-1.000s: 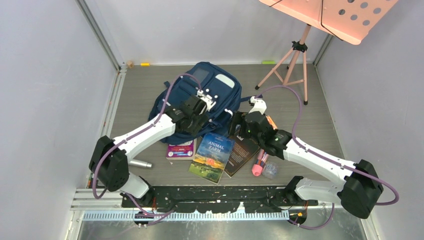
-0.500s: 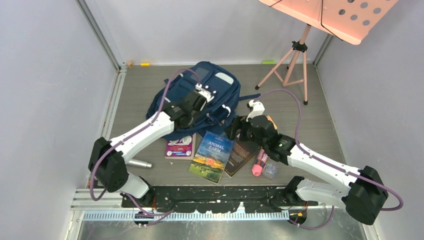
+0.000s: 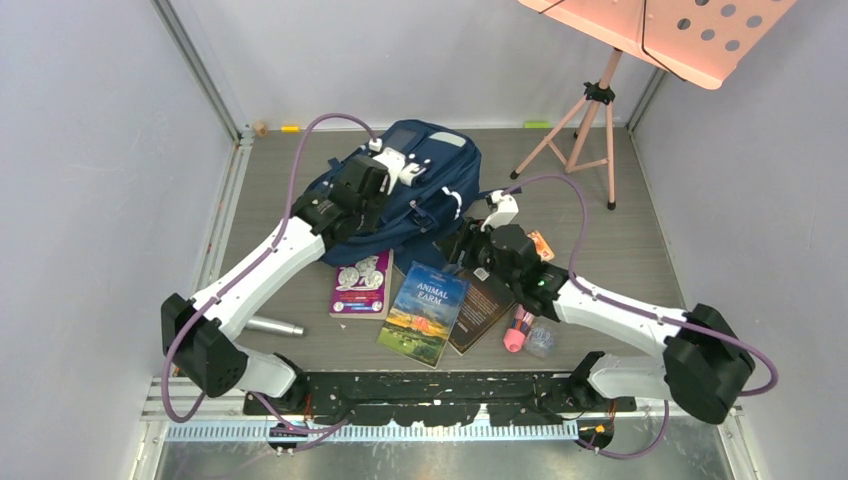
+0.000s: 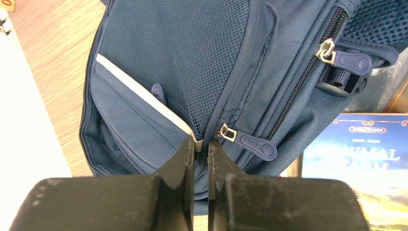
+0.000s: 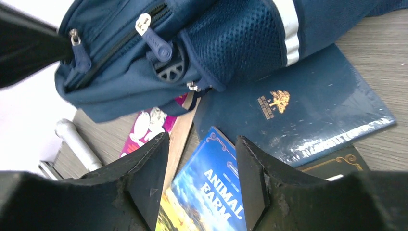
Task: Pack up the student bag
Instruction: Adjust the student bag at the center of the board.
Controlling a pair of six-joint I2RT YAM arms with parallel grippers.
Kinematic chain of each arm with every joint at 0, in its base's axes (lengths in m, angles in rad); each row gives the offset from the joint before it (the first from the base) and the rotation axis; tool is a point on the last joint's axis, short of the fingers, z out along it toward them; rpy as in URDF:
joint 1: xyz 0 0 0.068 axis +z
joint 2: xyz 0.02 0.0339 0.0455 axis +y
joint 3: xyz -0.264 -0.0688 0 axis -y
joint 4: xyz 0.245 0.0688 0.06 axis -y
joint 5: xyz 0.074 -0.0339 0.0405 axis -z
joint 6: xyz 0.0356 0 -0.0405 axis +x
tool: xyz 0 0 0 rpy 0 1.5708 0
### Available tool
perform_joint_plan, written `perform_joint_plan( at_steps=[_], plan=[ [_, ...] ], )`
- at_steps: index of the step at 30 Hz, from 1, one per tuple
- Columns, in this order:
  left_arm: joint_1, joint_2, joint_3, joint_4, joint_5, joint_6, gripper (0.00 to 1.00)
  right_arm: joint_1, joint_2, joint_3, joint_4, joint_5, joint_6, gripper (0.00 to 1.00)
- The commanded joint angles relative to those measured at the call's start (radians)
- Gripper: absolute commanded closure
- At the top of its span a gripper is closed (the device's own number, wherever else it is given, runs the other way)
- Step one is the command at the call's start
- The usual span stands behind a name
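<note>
The student bag (image 3: 435,190), navy blue with pale stripes, lies at the middle of the floor. My left gripper (image 3: 368,200) is on its near left side. The left wrist view shows that gripper (image 4: 201,144) shut on a fold of bag (image 4: 192,62) fabric beside a zipper pull (image 4: 250,143). My right gripper (image 3: 458,260) hovers at the bag's near right edge. In the right wrist view its jaws (image 5: 202,144) stand open with nothing between them, above the "Animal Farm" book (image 5: 216,192), with the bag (image 5: 120,72) just beyond.
Near the bag lie a purple book (image 3: 362,285), the "Animal Farm" book (image 3: 425,313) and a dark book (image 3: 485,305). A silver cylinder (image 3: 272,326) lies at the left and a pink item (image 3: 517,330) at the right. A pink music stand (image 3: 585,110) stands at the back right.
My left gripper shut on the bag and rose, dragging the bag off the purple book. The right gripper moved left and its jaws narrowed.
</note>
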Motion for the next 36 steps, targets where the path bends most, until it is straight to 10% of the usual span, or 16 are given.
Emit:
perform_joint_plan(
  at_steps=[1, 36],
  plan=[
    [0.004, -0.108, -0.019, 0.168, 0.035, -0.002, 1.0, 0.006, 0.071, 0.043, 0.217, 0.049, 0.119, 0.44],
    [0.01, -0.132, -0.081, 0.177, 0.014, -0.033, 1.0, 0.118, 0.332, 0.136, 0.234, 0.437, 0.001, 0.8]
  ],
)
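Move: The right hand's goal, the student bag's near right edge under the buckle, is about 4 cm ahead, 5 cm to its left and 3 cm lower. Animal Farm lies some 9 cm back and 4 cm to its left, the dark blue book almost straight below (1 cm ahead, level sideways), the purple book 4 cm back and 16 cm left, all roughly 9 cm down. For the left hand that edge is about 10 cm to the right, level fore-and-aft, some 6 cm lower. Still pinching the bag's fabric, the left hand eases back and a little down, under 2 cm, then holds. The right fingertips come up to the bag's edge beneath the buckle: the hand goes left and forward, backs off about 2 cm while still going left, then turns forward and down, ending some 5 cm left and 3 cm ahead as its fingers draw from just over half open to nearly shut. ##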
